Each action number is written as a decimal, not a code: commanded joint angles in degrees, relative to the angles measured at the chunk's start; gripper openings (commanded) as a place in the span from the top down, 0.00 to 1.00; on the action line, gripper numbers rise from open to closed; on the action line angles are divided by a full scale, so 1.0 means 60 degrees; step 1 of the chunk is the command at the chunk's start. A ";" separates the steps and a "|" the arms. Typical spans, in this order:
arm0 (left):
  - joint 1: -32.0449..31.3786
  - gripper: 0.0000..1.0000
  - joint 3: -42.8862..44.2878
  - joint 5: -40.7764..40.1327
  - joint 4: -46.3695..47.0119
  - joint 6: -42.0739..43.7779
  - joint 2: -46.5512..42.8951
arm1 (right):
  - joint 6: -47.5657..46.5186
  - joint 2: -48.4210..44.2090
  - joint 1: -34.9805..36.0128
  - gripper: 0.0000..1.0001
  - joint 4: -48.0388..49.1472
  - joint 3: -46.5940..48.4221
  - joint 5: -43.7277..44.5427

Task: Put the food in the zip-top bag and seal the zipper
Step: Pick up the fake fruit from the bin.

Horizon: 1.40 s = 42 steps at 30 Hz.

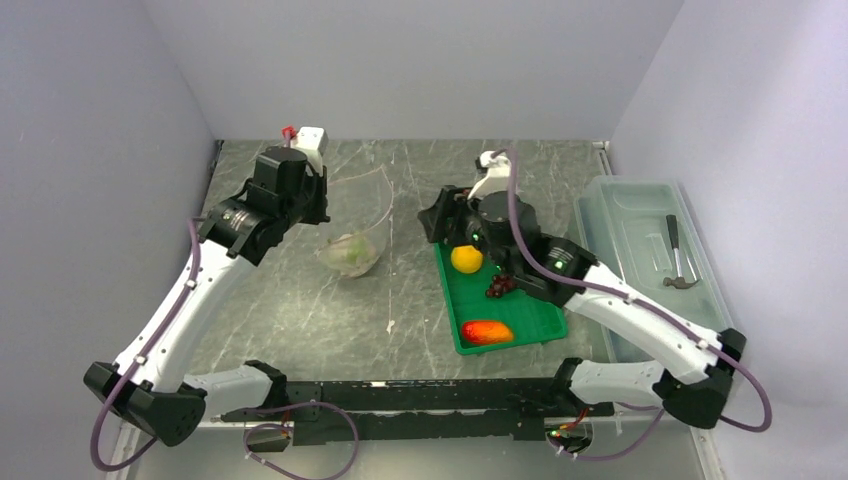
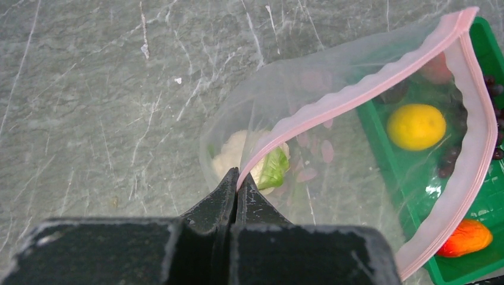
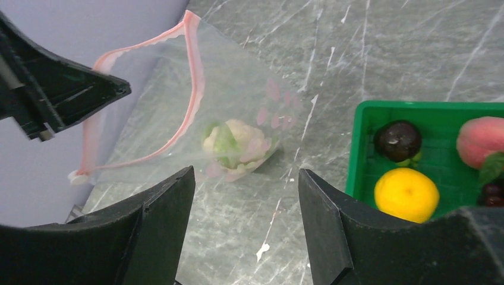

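My left gripper is shut on the pale pink zipper and holds the clear zip-top bag up with its mouth open. The pale green-white cauliflower lies in the bag's bottom. My right gripper stands open and holds nothing, over the table between the bag and the green tray. On the tray lie a yellow lemon, dark grapes, a red-orange fruit, a dark round fruit and a pinkish fruit.
A large clear lidded box with a grey hammer in it stands at the right wall. Grey walls close in the table on the left, back and right. The left gripper's fingers show at the right wrist view's upper left.
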 commanded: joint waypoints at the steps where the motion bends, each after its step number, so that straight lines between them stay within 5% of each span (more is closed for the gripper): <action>1: 0.0037 1.00 0.0428 0.0180 0.0559 0.0022 0.0160 | -0.0230 -0.0953 -0.0013 0.31 -0.0750 0.0135 0.0934; 11: 0.0045 1.00 0.0110 0.0300 0.0914 0.0099 -0.0010 | 0.0065 -0.0983 -0.0474 0.22 -0.2258 -0.1043 0.2215; 31: 0.0460 1.00 -0.1164 0.0854 0.1696 0.0055 -0.0784 | 0.0206 0.1610 -0.2477 0.01 -0.0467 -0.2427 0.0053; 42: 0.0464 1.00 -0.1516 0.0738 0.1818 0.0086 -0.0961 | 0.0409 0.2739 -0.3193 0.00 0.0372 -0.2652 -0.1121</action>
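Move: The round yellow fruit in the green bin lies about 8 cm ahead of the open right hand, 8 cm to its right and nearly 28 cm below. Beyond it, the dark round fruit stands some 6 cm farther out and 2 cm to its left; the peach is 8 cm farther out and 7 cm to its right, while the grapes lie 10 cm to its right and about level with it. From the left hand the yellow fruit is roughly 3 cm ahead, 26 cm right and 26 cm below. Towards the yellow fruit in the bin, the empty right hand first sweeps right with a slight rise, then drops about 22 cm net, easing 5 cm forward. Its fingers tip some 25 degrees further down, turn clockwise and spread from two-thirds to fully open, ending just above the fruit. The left hand nearly stays, still pinching the bag's zipper rim. ##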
